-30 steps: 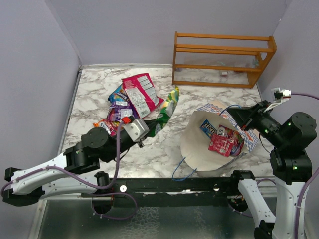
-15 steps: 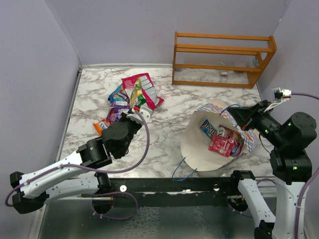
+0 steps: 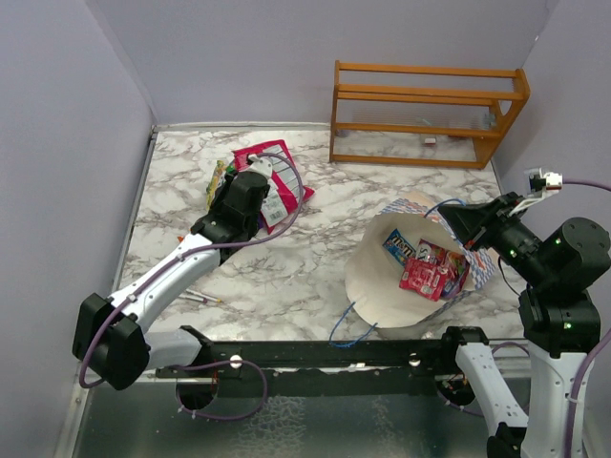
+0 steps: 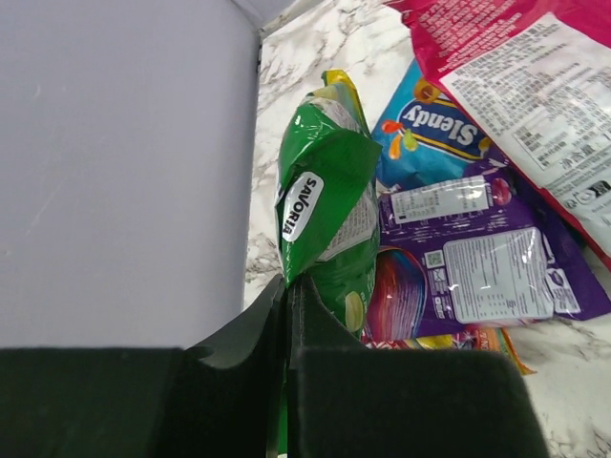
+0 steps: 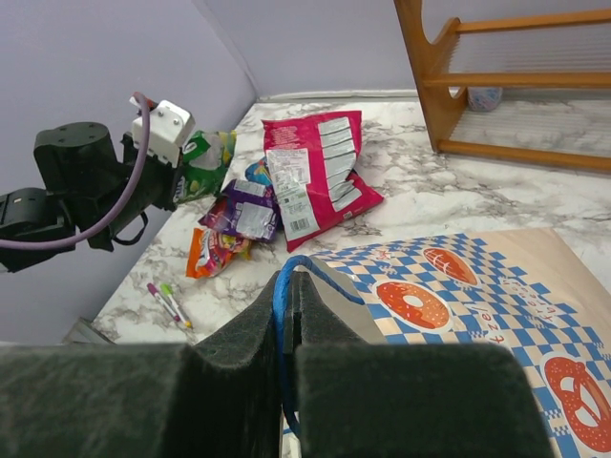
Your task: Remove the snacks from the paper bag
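My left gripper [image 3: 225, 189] is shut on a green snack packet [image 4: 325, 215] and holds it over the far-left edge of the snack pile; the jaws [image 4: 288, 282] pinch its lower edge. Under it lie a blue chip bag [image 4: 430, 134], a purple packet [image 4: 477, 272] and the large red-pink packet [image 3: 277, 176]. The paper bag [image 3: 377, 286] lies open on its side at right, cream inside, with red and blue packets [image 3: 425, 267] in it. My right gripper [image 5: 291, 279] is shut on the bag's blue cord handle [image 5: 280, 315] at its far rim [image 3: 456, 216].
An orange wooden rack [image 3: 425, 114] stands at the back right. Two thin pens [image 3: 198, 296] lie near the left front of the marble table. An orange packet [image 5: 212, 253] lies at the near side of the pile. A grey wall runs close along the left.
My left arm has carried the green packet from mid-table to the far left, over the snack pile. The right arm and the bag have not moved.
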Available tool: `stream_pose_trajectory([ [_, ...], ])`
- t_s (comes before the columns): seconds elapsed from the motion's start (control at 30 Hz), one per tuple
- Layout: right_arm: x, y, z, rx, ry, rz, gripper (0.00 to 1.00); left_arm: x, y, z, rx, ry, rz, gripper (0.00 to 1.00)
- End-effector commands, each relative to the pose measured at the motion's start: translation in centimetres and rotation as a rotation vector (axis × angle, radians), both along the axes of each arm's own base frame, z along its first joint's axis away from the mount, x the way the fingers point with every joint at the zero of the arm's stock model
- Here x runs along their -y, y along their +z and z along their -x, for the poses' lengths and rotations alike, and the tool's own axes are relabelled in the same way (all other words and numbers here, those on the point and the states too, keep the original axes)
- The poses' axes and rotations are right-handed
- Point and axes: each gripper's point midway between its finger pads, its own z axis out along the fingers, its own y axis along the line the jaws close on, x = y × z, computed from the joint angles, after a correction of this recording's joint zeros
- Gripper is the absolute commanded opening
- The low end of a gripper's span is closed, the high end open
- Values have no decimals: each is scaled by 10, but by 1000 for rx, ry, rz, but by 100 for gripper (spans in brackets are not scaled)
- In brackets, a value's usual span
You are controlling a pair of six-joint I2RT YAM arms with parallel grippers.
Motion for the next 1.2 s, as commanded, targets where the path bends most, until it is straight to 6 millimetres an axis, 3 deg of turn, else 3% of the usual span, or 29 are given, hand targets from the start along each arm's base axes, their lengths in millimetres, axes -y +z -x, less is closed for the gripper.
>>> stream_pose_trajectory([
  [0.0, 1, 14, 2, 47, -6, 3, 2, -14, 24, -16, 117, 94, 17, 0],
  [0.23, 1, 15, 2, 48, -5, 4, 2, -5, -52, -35, -33, 45, 27, 0],
  [0.33, 2, 12, 2, 44, -13, 8, 2, 8, -68, -38, -121, 11, 110, 0],
  [0.47, 2, 8, 2, 38, -13, 9, 2, 17, -75, -36, -144, -39, 187, 31],
  [0.63, 0, 7, 1, 36, -4, 2, 2, 27, -74, -32, -144, -83, 257, 47],
  [1.0, 1, 12, 5, 42, -7, 8, 2, 35, -38, -24, -20, -147, 365, 54],
  [1.17, 0, 15, 6, 46, -4, 8, 2, 66, -16, -8, 21, -318, 539, 56],
])
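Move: The left hand already holds the green snack bag, which pokes out beyond its fingertips. It is bound for the bare marble left of the pile, about 14 cm ahead, 14 cm to the left and 20 cm below. At the same depth below, the purple packet is some 12 cm straight ahead, the orange packet 5 cm ahead and 7 cm left, and the pink bag 20 cm ahead and 13 cm right. From the right hand that marble spot lies about 31 cm ahead, 65 cm left and 37 cm lower. The left fingers let go of the green bag beside the pile: the hand eases about 3 cm forward, then sinks some 9 cm with the fingertips dipping, and they open to about half near the bottom. Empty, it rises about 5 cm and drifts some 4 cm right and slightly back, its left side rolling down about 20 degrees. ##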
